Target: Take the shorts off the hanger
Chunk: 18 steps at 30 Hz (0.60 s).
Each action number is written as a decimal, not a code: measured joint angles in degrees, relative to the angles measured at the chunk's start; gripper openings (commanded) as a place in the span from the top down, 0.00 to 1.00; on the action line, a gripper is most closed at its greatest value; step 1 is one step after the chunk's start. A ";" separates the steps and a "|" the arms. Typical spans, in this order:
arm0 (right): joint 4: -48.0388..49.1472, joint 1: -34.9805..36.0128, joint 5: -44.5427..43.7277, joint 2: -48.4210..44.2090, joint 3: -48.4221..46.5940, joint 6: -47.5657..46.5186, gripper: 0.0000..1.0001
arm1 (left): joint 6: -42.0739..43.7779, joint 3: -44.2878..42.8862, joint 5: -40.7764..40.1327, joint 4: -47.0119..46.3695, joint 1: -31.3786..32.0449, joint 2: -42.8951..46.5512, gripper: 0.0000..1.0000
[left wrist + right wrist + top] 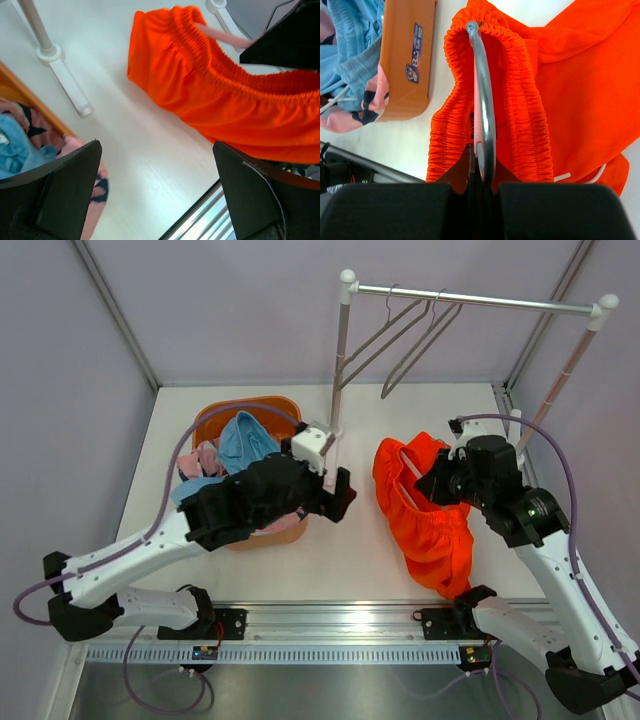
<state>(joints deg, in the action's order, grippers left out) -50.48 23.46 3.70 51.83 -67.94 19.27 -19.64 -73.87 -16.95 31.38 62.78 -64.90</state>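
Observation:
The bright orange shorts [428,520] hang in the air over the table right of centre, their waistband still threaded on a hanger [410,466]. My right gripper [432,485] is shut on that hanger; the right wrist view shows its metal hook [483,95] clamped at the gripper [482,155], with the orange shorts [570,90] around it. My left gripper [343,498] hovers open and empty between basket and shorts. In the left wrist view that gripper [157,190] frames bare table, the orange shorts [225,95] beyond it. Light blue shorts [245,440] and pink patterned shorts [205,460] lie in the basket.
An orange basket [262,406] stands left of centre, partly under my left arm. A white clothes rack [470,302] spans the back with empty hangers [400,335]; its foot [65,82] rests between basket and shorts. Grey walls enclose the table.

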 measured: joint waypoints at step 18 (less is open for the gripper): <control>0.02 9.25 -4.70 -2.69 2.89 1.42 1.00 | -3.39 -22.14 -13.14 -1.14 5.18 -29.31 0.01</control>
<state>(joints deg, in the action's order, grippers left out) -50.46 32.71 -0.99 49.15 -65.06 20.69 -23.03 -96.01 -30.09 30.24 67.96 -94.21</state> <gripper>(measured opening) 0.057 0.988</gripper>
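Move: The right hand still grips the hanger's hook; the shorts' middle hangs about 11 cm below it and 2 cm back, neither left nor right. From the open left hand, the shorts' middle lies some 17 cm right, 6 cm back and 15 cm lower. The basket is about 15 cm left of the left hand, 2 cm ahead and 22 cm below; the rack's left foot sits some 4 cm ahead, not off to either side, about 28 cm below. Left hand, fingers wide open, sweeps about 11 cm right and forward toward the shorts; right draws hanger back-left. ##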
